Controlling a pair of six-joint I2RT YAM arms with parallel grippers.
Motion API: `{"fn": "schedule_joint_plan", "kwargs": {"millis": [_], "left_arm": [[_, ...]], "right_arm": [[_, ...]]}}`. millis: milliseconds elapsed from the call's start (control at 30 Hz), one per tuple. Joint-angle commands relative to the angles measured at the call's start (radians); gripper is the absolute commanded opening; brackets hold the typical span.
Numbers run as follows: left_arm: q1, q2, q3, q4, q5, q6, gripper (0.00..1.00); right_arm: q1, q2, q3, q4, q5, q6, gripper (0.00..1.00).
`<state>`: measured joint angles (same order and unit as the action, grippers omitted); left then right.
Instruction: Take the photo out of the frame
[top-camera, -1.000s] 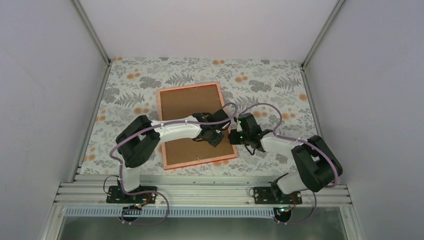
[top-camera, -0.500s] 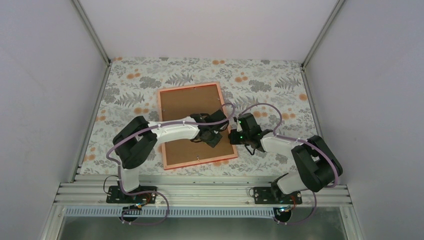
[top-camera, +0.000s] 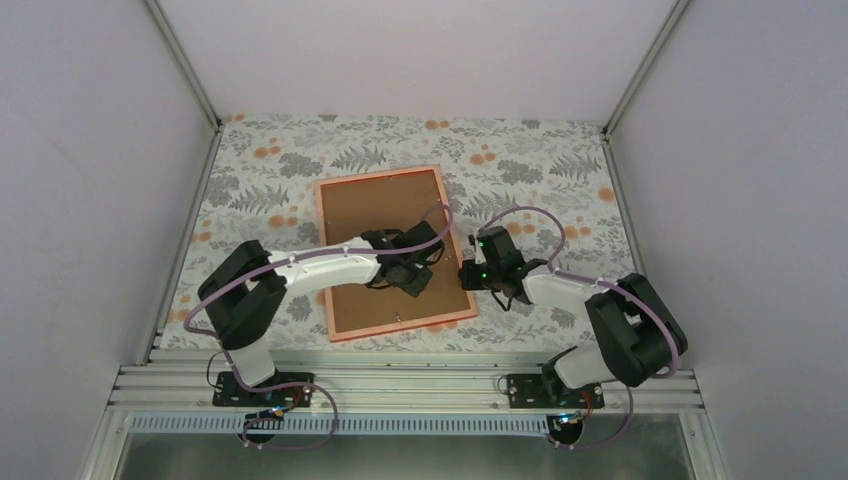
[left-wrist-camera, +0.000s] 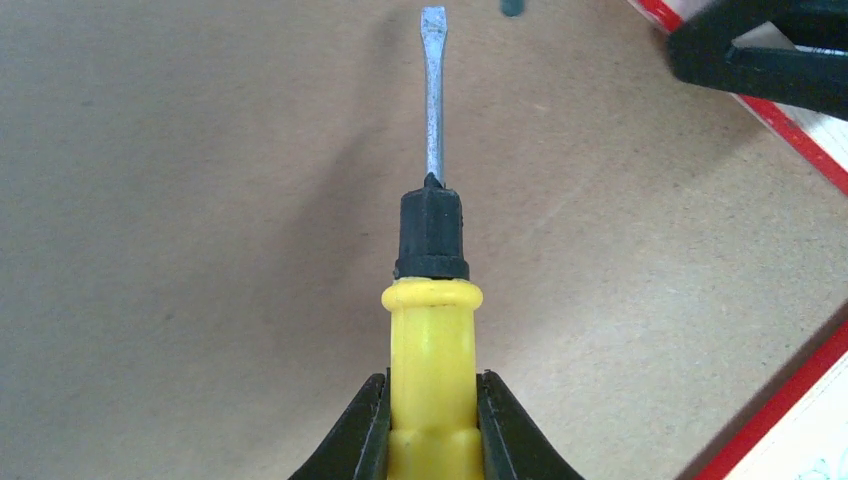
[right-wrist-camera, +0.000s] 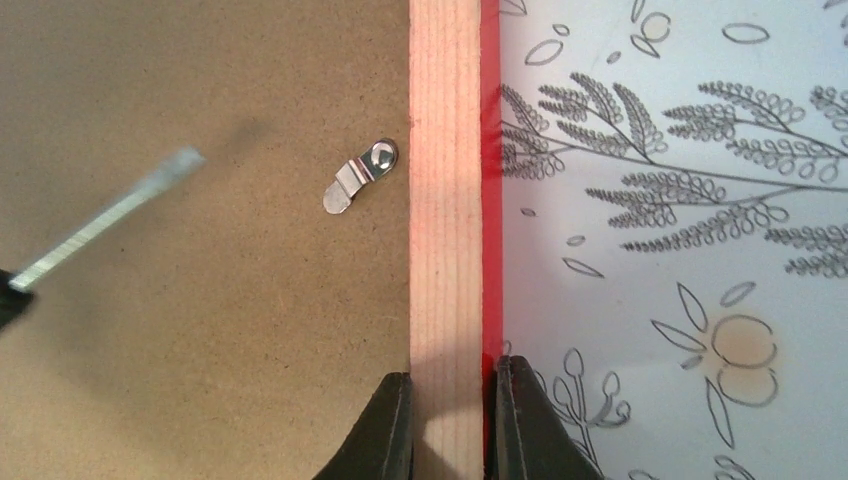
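The frame (top-camera: 378, 174) lies face down on the floral table, its brown back (top-camera: 375, 205) up inside an orange-red rim. The photo is hidden under that back. My left gripper (top-camera: 410, 278) hovers over the back's right half, shut on the yellow handle of a flat screwdriver (left-wrist-camera: 432, 330) whose blade (left-wrist-camera: 433, 100) points toward the right rim. My right gripper (top-camera: 466, 274) is shut on the frame's right rim (right-wrist-camera: 445, 200), one finger on each side. A small metal turn clip (right-wrist-camera: 360, 175) sits on the back just inside that rim, and the blade tip (right-wrist-camera: 110, 215) is apart from it.
The floral tablecloth (top-camera: 530, 170) surrounds the frame. Grey walls with metal posts close the left, right and far sides. A metal rail (top-camera: 400, 385) carrying both arm bases runs along the near edge. The right gripper's black finger (left-wrist-camera: 760, 60) shows in the left wrist view's upper right.
My left arm has drawn back to the left, carrying the screwdriver away from the right rim and clip. The right gripper has stayed clamped on the rim.
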<state>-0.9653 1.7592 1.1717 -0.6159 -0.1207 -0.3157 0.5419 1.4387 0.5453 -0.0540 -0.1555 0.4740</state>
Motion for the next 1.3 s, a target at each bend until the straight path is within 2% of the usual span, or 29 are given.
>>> {"fn": "schedule_joint_plan", "kwargs": {"millis": [0, 133, 333, 500, 700, 867, 1267], "left_arm": [[0.024, -0.078, -0.046, 0.031, -0.010, -0.032, 0.02], [0.053, -0.125, -0.092, 0.060, 0.001, -0.040, 0.02], [0.103, -0.169, -0.139, 0.112, 0.025, -0.036, 0.02], [0.149, -0.165, -0.132, 0.143, 0.037, -0.013, 0.02], [0.190, -0.117, -0.069, 0.171, 0.059, 0.026, 0.02], [0.219, -0.047, 0.007, 0.174, 0.074, 0.062, 0.02], [0.278, 0.135, 0.167, 0.180, 0.132, 0.139, 0.02]], "right_arm": [[-0.005, -0.046, -0.020, -0.083, -0.015, -0.018, 0.04], [-0.005, -0.077, -0.030, -0.124, -0.027, -0.028, 0.07], [-0.008, -0.114, 0.035, -0.174, 0.013, -0.047, 0.19], [-0.025, -0.059, 0.147, -0.166, 0.045, -0.074, 0.31], [-0.063, 0.100, 0.309, -0.170, 0.089, -0.116, 0.32], [-0.089, 0.212, 0.403, -0.157, 0.065, -0.134, 0.31], [-0.094, 0.373, 0.453, -0.120, 0.016, -0.162, 0.29]]}}
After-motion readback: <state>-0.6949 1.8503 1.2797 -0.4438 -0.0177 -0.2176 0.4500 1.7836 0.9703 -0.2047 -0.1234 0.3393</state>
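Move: The right gripper already pinches the frame's right edge; the stretch of that edge it goes for lies about 12 cm ahead and 2 cm left, level with it. The near clip is some 4 cm ahead and 4 cm left, the far clip about 18 cm ahead and 7 cm left. From the left gripper, holding the screwdriver, the far clip is roughly 19 cm ahead, 3 cm right and 5 cm below; the near clip is 4 cm ahead, 6 cm right. Drag the frame about 2 cm back and slightly right with the right gripper's pinch, then open, lift off and reach some 12 cm forward past the near clip, lowering the open fingers astride the edge. Meanwhile, keep the screwdriver gripped and swing the left gripper left and up off the near clip, then forward about 11 cm towards the far clip, easing down at the end. ##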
